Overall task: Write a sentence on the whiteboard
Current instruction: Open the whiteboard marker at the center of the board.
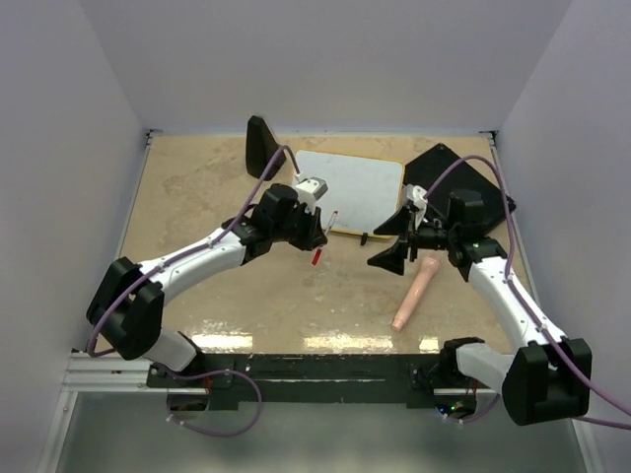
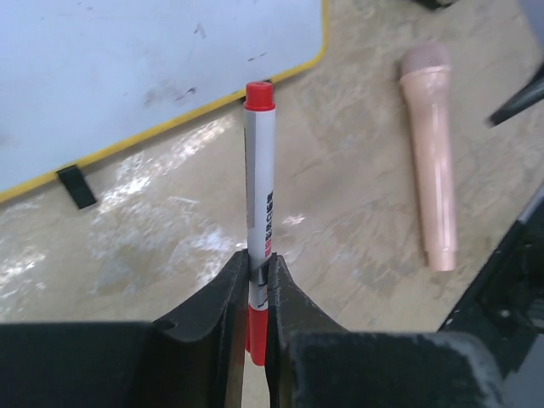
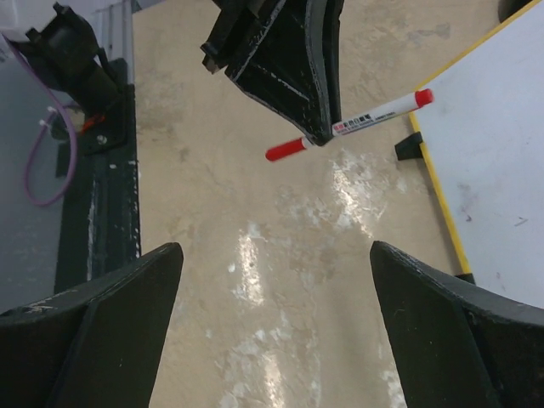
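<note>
The whiteboard (image 1: 355, 187), glossy white with a thin yellow rim, lies flat at the back middle of the table. The sentence is out of view: the board's face (image 2: 119, 68) shows only faint dark smudges. My left gripper (image 1: 317, 236) hovers just off the board's near edge, shut on a white marker (image 2: 259, 187) with red ends that sticks out past the fingertips. The right wrist view shows that marker (image 3: 361, 119) clamped crosswise in the left fingers (image 3: 293, 68). My right gripper (image 3: 276, 251) stands wide open over bare table, to the right of the left gripper (image 2: 259, 259), holding nothing.
A pale pink cylinder (image 1: 414, 291) lies on the table under the right arm, also in the left wrist view (image 2: 433, 161). A black pad (image 1: 449, 172) lies at the board's right and a black upright piece (image 1: 261, 143) at its back left. White walls enclose the table.
</note>
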Tool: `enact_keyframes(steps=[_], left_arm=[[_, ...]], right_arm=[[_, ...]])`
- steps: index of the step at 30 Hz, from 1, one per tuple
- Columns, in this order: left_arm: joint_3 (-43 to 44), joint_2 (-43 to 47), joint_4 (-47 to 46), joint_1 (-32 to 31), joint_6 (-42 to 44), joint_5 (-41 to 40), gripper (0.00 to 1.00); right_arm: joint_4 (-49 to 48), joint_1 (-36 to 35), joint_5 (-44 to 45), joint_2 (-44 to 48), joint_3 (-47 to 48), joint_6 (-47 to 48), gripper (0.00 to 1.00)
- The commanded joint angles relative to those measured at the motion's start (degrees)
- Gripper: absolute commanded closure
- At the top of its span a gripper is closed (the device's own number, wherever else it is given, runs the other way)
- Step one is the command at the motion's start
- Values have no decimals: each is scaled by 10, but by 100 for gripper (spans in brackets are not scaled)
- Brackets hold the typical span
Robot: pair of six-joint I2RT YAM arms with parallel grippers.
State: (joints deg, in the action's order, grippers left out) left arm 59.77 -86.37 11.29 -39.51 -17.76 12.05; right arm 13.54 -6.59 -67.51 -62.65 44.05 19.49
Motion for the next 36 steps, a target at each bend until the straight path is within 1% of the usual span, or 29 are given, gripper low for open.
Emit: enact_keyframes(steps=[1,2,3,4,5,6,8,10,14,16,22,23,25,26,28,29,30,31,33,34,36], left_arm=[[-52,34,-251,-1,-143,78,100],[-68,34,-312,-1,-176,82,100],[-76,32,-339,-2,-192,82,100],[-90,30,-364,-3,-205,82,100],[-97,26,-408,-6,-231,75,100],[-102,23,-426,-7,-242,71,100],[-118,15,-481,-14,-270,61,100],[-120,7,-501,-19,-283,53,100],[-117,-11,-528,-36,-301,27,100],[-117,-15,-534,-40,-305,20,100],[-117,-21,-550,-51,-313,-12,100],[-117,-21,-551,-51,-315,-15,100],[-115,-25,-552,-52,-321,-18,100],[-115,-26,-554,-52,-321,-19,100],[-115,-25,-551,-53,-322,-26,100],[-115,-23,-550,-54,-321,-32,100],[-117,-23,-550,-54,-320,-35,100],[-117,-22,-550,-53,-320,-42,100],[-116,-24,-551,-54,-319,-43,100],[-115,-26,-551,-54,-320,-41,100],[-115,-25,-551,-53,-321,-41,100]], right_arm=[[-237,-34,37,-16,-45,-263,5],[-263,-40,48,-17,-52,-295,5],[-285,-45,85,-17,-59,-355,5],[-317,-51,100,-12,-69,-376,5],[-326,-53,118,-9,-74,-392,4],[-334,-54,138,-7,-78,-419,3],[-340,-55,183,-5,-83,-435,3],[-347,-57,205,-10,-89,-444,3],[-347,-64,213,-40,-88,-449,5],[-347,-72,214,-47,-86,-450,8],[-352,-76,205,-59,-86,-454,25],[-352,-76,203,-60,-87,-455,31],[-354,-77,199,-60,-87,-457,37],[-355,-78,197,-61,-86,-459,47],[-359,-79,187,-61,-87,-461,56],[-360,-79,186,-61,-87,-461,63],[-359,-80,182,-60,-85,-459,66],[-358,-79,180,-59,-85,-459,73],[-356,-79,173,-58,-83,-455,79],[-356,-80,164,-56,-83,-452,86],[-355,-80,157,-54,-79,-440,92]])
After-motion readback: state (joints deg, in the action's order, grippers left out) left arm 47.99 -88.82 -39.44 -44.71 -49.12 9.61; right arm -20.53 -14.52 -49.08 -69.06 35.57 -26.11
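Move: In the left fingers already, the marker hangs with its red cap some 2 cm left of that hand, 1 cm nearer the base and 2 cm below; the right gripper it is taken to is about 11 cm to the right, 3 cm back and 7 cm higher. From the open right hand, the cap is about 13 cm left, 2 cm ahead and 9 cm down. The whiteboard's middle lies 26 cm ahead of this hand and 2 cm left, the pink rod 6 cm back and 20 cm right, both some 19 cm below. Swinging its fingers up about 40 degrees to nearly level, the left hand lifts the marker some 9 cm and carries it 8 cm right towards the right gripper, keeping its pinch on the barrel beside the cap. The right hand meets it, going left and then forward, about 4 cm each, with a roll and clockwise turn, and finally shuts its wide-open fingers on the red cap. ##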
